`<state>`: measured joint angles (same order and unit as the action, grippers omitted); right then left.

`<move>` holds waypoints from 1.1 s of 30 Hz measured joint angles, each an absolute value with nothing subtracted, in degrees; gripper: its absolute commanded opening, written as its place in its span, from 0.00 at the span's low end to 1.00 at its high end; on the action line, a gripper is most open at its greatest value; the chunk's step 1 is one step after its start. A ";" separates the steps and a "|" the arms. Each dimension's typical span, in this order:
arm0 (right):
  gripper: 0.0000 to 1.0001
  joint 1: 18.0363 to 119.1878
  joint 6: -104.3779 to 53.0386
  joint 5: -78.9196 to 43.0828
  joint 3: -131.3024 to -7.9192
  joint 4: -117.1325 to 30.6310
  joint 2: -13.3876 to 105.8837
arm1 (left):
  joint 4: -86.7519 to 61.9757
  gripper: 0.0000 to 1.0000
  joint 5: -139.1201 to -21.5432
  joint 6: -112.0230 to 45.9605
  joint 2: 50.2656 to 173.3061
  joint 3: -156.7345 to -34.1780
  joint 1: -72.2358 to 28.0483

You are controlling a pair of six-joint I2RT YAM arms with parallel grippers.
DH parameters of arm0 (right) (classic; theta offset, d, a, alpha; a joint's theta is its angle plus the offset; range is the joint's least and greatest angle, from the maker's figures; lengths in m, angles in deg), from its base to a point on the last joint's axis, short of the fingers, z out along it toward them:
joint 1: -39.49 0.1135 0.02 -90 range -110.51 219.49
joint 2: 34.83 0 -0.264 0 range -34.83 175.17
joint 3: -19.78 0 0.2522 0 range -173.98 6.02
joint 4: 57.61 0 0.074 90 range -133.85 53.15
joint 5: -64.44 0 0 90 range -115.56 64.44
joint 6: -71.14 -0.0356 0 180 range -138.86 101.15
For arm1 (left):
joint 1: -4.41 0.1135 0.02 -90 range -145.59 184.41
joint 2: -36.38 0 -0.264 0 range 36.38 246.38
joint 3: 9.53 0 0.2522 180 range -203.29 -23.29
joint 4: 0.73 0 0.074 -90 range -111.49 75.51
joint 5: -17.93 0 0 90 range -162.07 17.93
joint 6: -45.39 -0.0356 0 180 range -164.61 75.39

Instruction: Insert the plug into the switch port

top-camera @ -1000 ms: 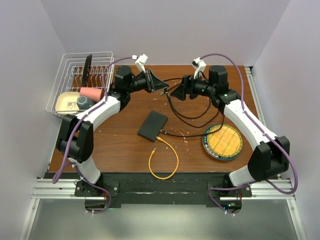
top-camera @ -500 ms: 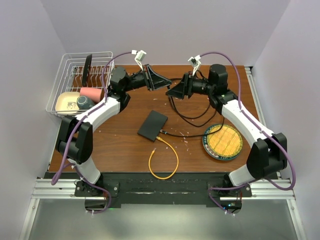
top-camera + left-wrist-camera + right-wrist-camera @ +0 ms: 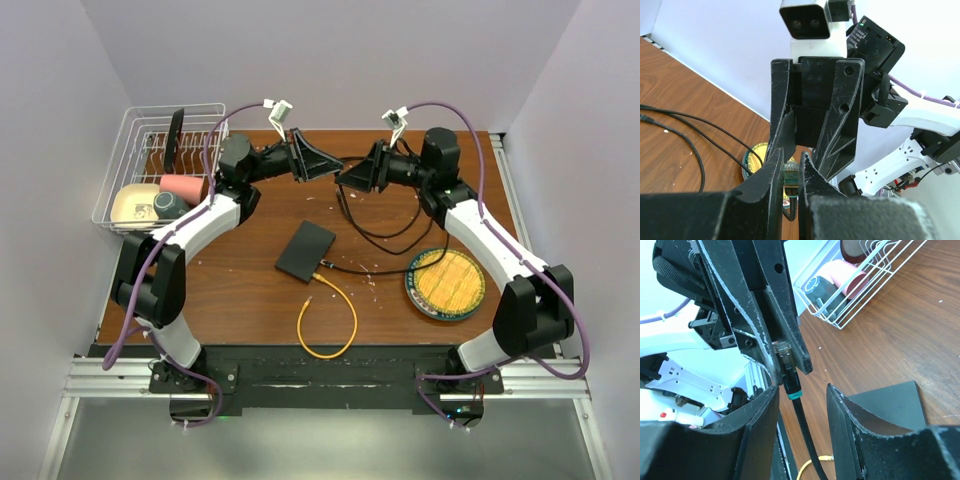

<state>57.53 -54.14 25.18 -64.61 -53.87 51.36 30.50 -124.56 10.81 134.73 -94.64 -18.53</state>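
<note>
The plug (image 3: pixel 790 175), clear-tipped with a teal ring on a black cable (image 3: pixel 365 228), is pinched between the fingers of my left gripper (image 3: pixel 790 162), held in the air above the back of the table. My right gripper (image 3: pixel 802 390) faces it tip to tip. Its jaws stand open on either side of the cable just below the plug (image 3: pixel 788 371), and the right finger is clear of it. In the top view the left gripper (image 3: pixel 331 171) and right gripper (image 3: pixel 345 180) almost meet. The switch (image 3: pixel 305 251), a flat black box, lies on the table in front of them and also shows as the switch (image 3: pixel 890 405) in the right wrist view.
A yellow cable (image 3: pixel 330 320) loops on the wood in front of the switch. A round yellow-and-dark plate (image 3: pixel 445 283) sits at the right. A white wire dish rack (image 3: pixel 160 165) with cups stands at the back left. Black cable loops lie behind the switch.
My right gripper's jaws have narrowed around the cable below the plug. Both grippers rose a little a second ago and have since stayed nearly still. The left gripper keeps its hold.
</note>
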 measured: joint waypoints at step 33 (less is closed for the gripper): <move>0.00 57.44 -54.58 25.66 -60.76 -55.38 52.17 | 21.08 1.00 -121.04 5.23 131.42 -94.49 -18.80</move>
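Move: The plug, hanging by its cable, is still pinched in the left fingertips, right at the left hand's point. From the right hand's open jaws it lies about 1 cm back, 1 cm to the left and 2 cm above. Some 30 cm below on the table, the switch sits about 3 cm back and 9 cm left of the right hand; the black plug already in it is 7 cm back, 3 cm left; the plate is 13 cm back, 26 cm to the right. The plug changes hands in mid-air: while the left hand holds it still, the right eases under 1 cm back and to the left, rolling about 5 degrees, and closes on its rear end and cable just below the left fingertips. Only then does the left spread its fingers wide and let go, and the right sinks about 3 cm with the plug, clear of them. ##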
